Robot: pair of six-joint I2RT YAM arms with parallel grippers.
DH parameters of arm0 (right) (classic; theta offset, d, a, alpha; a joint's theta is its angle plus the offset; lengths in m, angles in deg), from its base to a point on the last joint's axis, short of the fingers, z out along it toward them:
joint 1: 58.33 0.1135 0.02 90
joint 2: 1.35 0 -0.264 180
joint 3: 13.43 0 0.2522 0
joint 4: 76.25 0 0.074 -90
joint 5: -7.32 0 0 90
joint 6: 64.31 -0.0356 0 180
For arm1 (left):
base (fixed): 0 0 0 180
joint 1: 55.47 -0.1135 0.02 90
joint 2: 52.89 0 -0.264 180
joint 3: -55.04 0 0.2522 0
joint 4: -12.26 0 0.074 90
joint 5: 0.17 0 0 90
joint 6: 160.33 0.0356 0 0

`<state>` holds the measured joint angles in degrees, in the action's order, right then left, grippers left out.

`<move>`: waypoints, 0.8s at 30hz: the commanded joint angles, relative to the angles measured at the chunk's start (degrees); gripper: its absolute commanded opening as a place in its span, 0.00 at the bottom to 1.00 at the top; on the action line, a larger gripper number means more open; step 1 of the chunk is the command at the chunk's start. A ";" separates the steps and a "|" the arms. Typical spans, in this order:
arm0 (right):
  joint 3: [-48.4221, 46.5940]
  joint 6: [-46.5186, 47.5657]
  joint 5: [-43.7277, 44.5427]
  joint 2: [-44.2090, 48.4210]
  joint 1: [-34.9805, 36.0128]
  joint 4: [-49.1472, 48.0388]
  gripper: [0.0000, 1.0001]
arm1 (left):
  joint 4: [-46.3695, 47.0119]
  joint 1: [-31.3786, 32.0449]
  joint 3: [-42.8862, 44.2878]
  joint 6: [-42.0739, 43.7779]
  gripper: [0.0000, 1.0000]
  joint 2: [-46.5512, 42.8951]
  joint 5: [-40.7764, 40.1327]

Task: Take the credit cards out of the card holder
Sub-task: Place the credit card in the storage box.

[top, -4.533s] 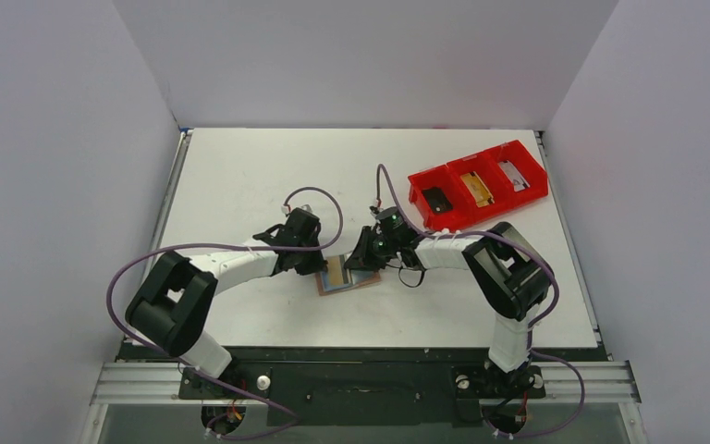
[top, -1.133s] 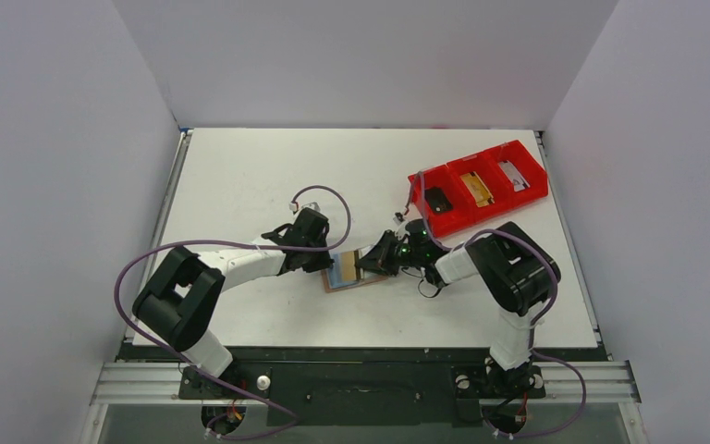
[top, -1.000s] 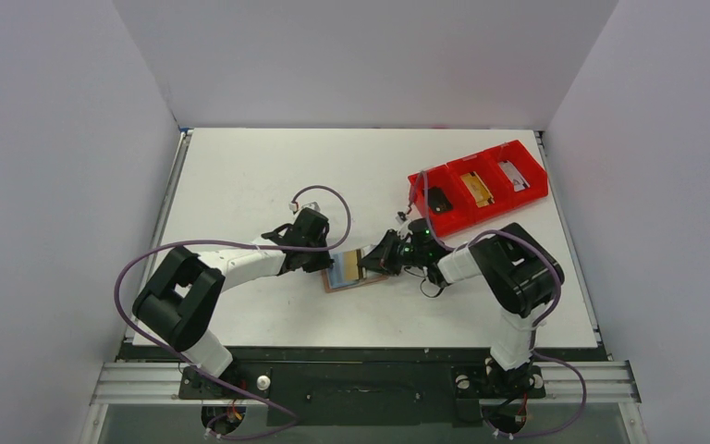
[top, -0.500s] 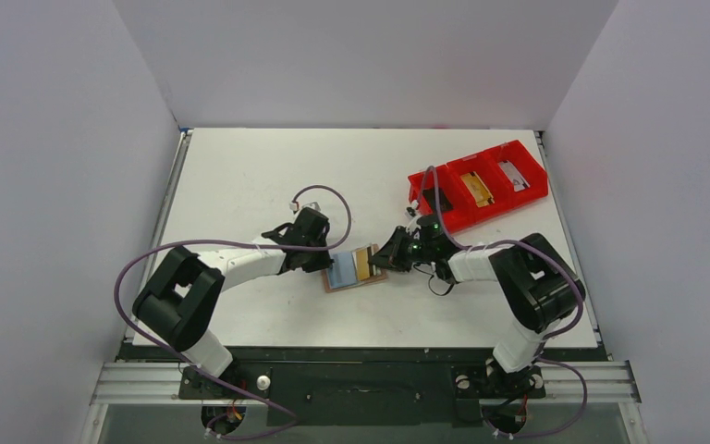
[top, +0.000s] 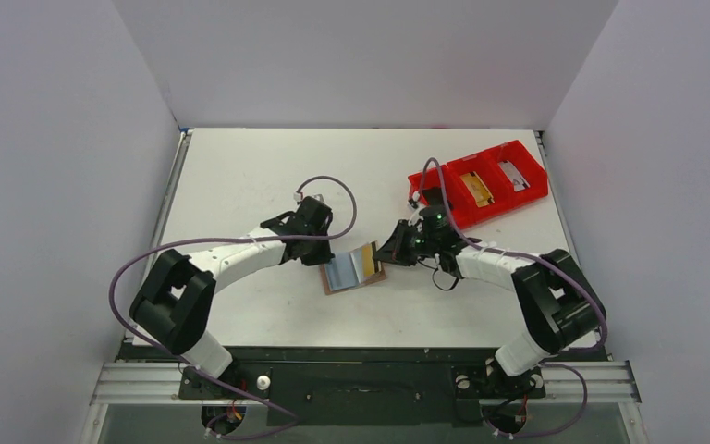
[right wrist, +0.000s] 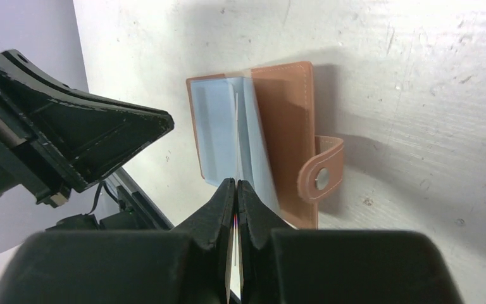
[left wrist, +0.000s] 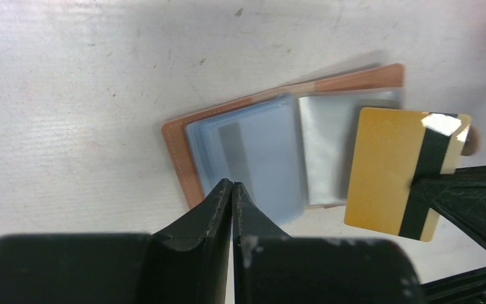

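Observation:
The card holder [top: 344,277] lies open on the table, tan outside with pale blue-grey sleeves [left wrist: 259,152] and a snap tab [right wrist: 321,177]. My right gripper [top: 385,255] is shut on a yellow credit card [left wrist: 389,171] with a black stripe. The card is clear of the sleeves and hangs over the right part of the holder, seen edge-on between the fingers [right wrist: 236,185]. My left gripper [left wrist: 232,185] is shut with nothing in it. Its tips are over the holder's left edge [left wrist: 180,152]; whether they touch it I cannot tell.
A red compartment tray [top: 518,153] stands at the back right, with a card in each of its compartments. White walls close off the table's left, back and right sides. Purple cables loop above both wrists.
My right gripper has drawn the yellow card out of the holder to the right and back, toward the red tray. The left gripper has shifted slightly back and up.

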<state>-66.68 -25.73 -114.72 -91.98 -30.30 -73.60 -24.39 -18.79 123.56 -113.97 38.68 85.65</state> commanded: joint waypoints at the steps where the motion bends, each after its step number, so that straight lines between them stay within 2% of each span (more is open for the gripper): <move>1: -4.42 5.17 4.19 5.56 -0.52 7.67 0.00 | -2.07 0.22 5.05 1.86 0.06 -3.91 0.57; 8: -10.47 10.14 10.39 11.80 -3.52 20.26 0.00 | -3.93 -0.24 8.31 3.51 0.27 -5.52 1.57; 11: -14.10 13.99 15.70 14.19 -5.33 27.78 0.00 | -4.49 -0.50 9.15 5.33 0.35 -5.15 2.36; 16: -21.58 19.72 23.54 15.10 -9.89 36.38 0.00 | -5.71 -0.78 10.10 7.03 0.39 -4.68 3.81; 24: -37.90 28.01 42.05 8.61 -14.89 50.20 0.00 | -5.97 -0.74 9.83 9.22 0.40 -5.48 6.31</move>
<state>-96.95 -3.89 -85.19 -79.89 -43.20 -31.46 -30.07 -19.27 131.01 -107.08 35.03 90.02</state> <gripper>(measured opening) 0.004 0.396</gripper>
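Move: The gold card, already drawn out of the card holder, is in the right fingers, bound for the red storage box: the middle compartment lies about 19 cm ahead, 22 cm right and 5 cm below. The left compartment, with dark cards, is some 16 cm ahead and 14 cm right; the open card holder sits about 6 cm left and 2 cm back. From the left hand, the middle compartment is roughly 18 cm ahead and 34 cm right. The gold card stays pinched in the shut right fingers as that hand carries it, gathering speed, right, up and forward towards the storage box, about 15 cm right and 13 cm up, while the wrist swings the fingers from pointing left to more forward and down. The left hand rises 6 cm off above the card holder and opens its fingers partway. ##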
